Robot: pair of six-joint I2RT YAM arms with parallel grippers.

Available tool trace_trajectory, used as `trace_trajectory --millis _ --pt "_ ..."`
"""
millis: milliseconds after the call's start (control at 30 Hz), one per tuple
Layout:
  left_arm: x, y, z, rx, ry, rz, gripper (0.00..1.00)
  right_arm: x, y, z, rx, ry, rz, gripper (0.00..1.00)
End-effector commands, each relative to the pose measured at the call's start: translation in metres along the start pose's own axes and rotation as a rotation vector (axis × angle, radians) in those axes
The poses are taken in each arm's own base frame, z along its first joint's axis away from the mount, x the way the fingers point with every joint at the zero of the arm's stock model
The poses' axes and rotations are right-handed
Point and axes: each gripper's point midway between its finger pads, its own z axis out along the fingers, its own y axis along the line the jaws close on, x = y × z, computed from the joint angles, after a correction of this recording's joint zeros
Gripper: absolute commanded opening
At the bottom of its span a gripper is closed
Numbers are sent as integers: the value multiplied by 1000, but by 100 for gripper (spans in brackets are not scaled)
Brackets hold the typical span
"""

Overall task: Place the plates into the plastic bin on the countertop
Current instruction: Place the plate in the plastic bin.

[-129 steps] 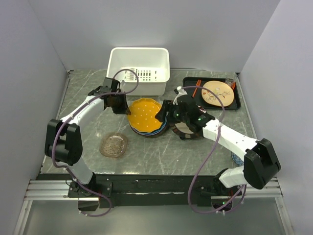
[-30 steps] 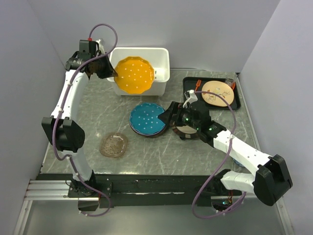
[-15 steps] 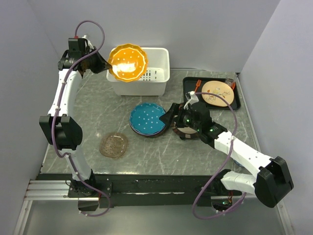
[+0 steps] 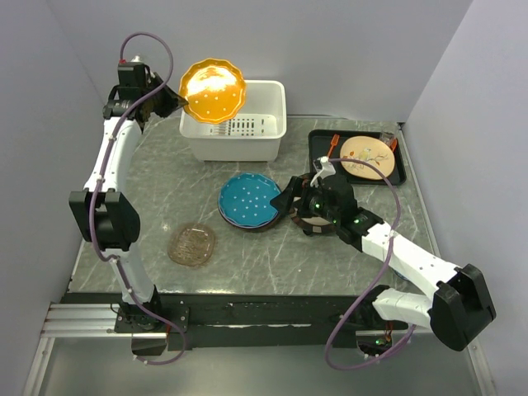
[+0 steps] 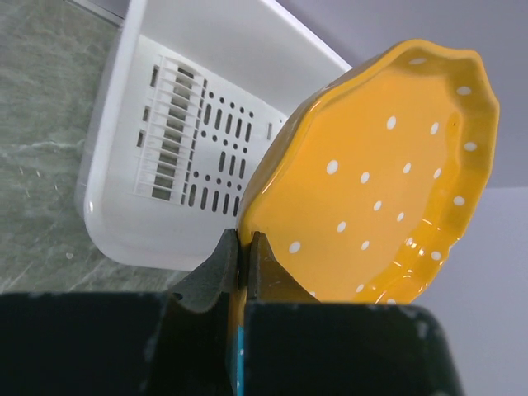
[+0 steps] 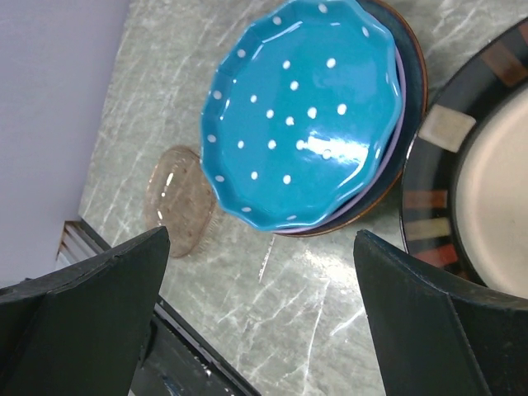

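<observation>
My left gripper is shut on the rim of the orange dotted scalloped plate, which hangs tilted in the air over the back left of the white plastic bin. The left wrist view shows the pads pinching the plate above the bin's slotted base. A teal dotted plate tops a stack with lavender and dark plates beneath. My right gripper stands open just right of that stack, holding nothing. The teal plate and a dark-rimmed cream plate lie below it.
An amber glass plate lies on the marble countertop at the front left, also in the right wrist view. A black tray with a tan round plate sits at the back right. Grey walls close in both sides.
The left arm has lifted the orange plate off the stack and carried it up over the bin, tilting it more upright. The teal plate now tops the stack. The right gripper has hardly moved.
</observation>
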Motion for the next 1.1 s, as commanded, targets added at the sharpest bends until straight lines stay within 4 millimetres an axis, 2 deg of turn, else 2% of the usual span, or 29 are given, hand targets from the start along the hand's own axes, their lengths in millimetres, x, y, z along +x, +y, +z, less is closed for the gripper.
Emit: trace_trajectory --millis 0,133,300,467,667,867,900,1067 --pt "-50 -52 -13 155 -210 4 1 -10 3 -5 -10 -46 -15 100" --pt "-52 -52 -3 123 -230 25 1 -9 1 -5 -6 -43 -14 100" --pt "-47 -51 16 90 -225 42 1 -7 -1 -4 -2 -37 -16 100" --pt "-45 -51 24 62 -272 48 1 -6 -2 -6 0 -40 -15 100" --pt "-46 -42 36 19 -288 50 1 -2 -6 -5 13 -31 -18 100" --pt "-36 -35 56 -2 -257 75 1 0 -7 -4 10 -25 -14 100" --pt "-36 -27 61 -33 -269 76 1 0 -8 -4 12 -25 -14 100" --pt "-33 -27 74 -50 -271 81 1 3 -10 -4 19 -19 -15 100"
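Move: My left hand already holds the yellow plate up in the air by its left edge. The plastic bin's middle lies some 8 cm ahead of that hand, 13 cm to its right and about 25 cm below. The blue plate is roughly 17 cm back and 18 cm right of the hand, the clear plate about 28 cm back and 3 cm right, both some 30 cm below. From my right hand the bin's middle is about 33 cm ahead, 15 cm left and 12 cm below. I lower the yellow plate with my left hand towards the plastic bin, about 8 cm down and 6 cm forward in two dips, with the descent halting briefly between them. As it goes, I roll the hand so its left side rises about 10 degrees and swing it slightly counter-clockwise, my fingers keeping their pinch on the plate's left edge. ##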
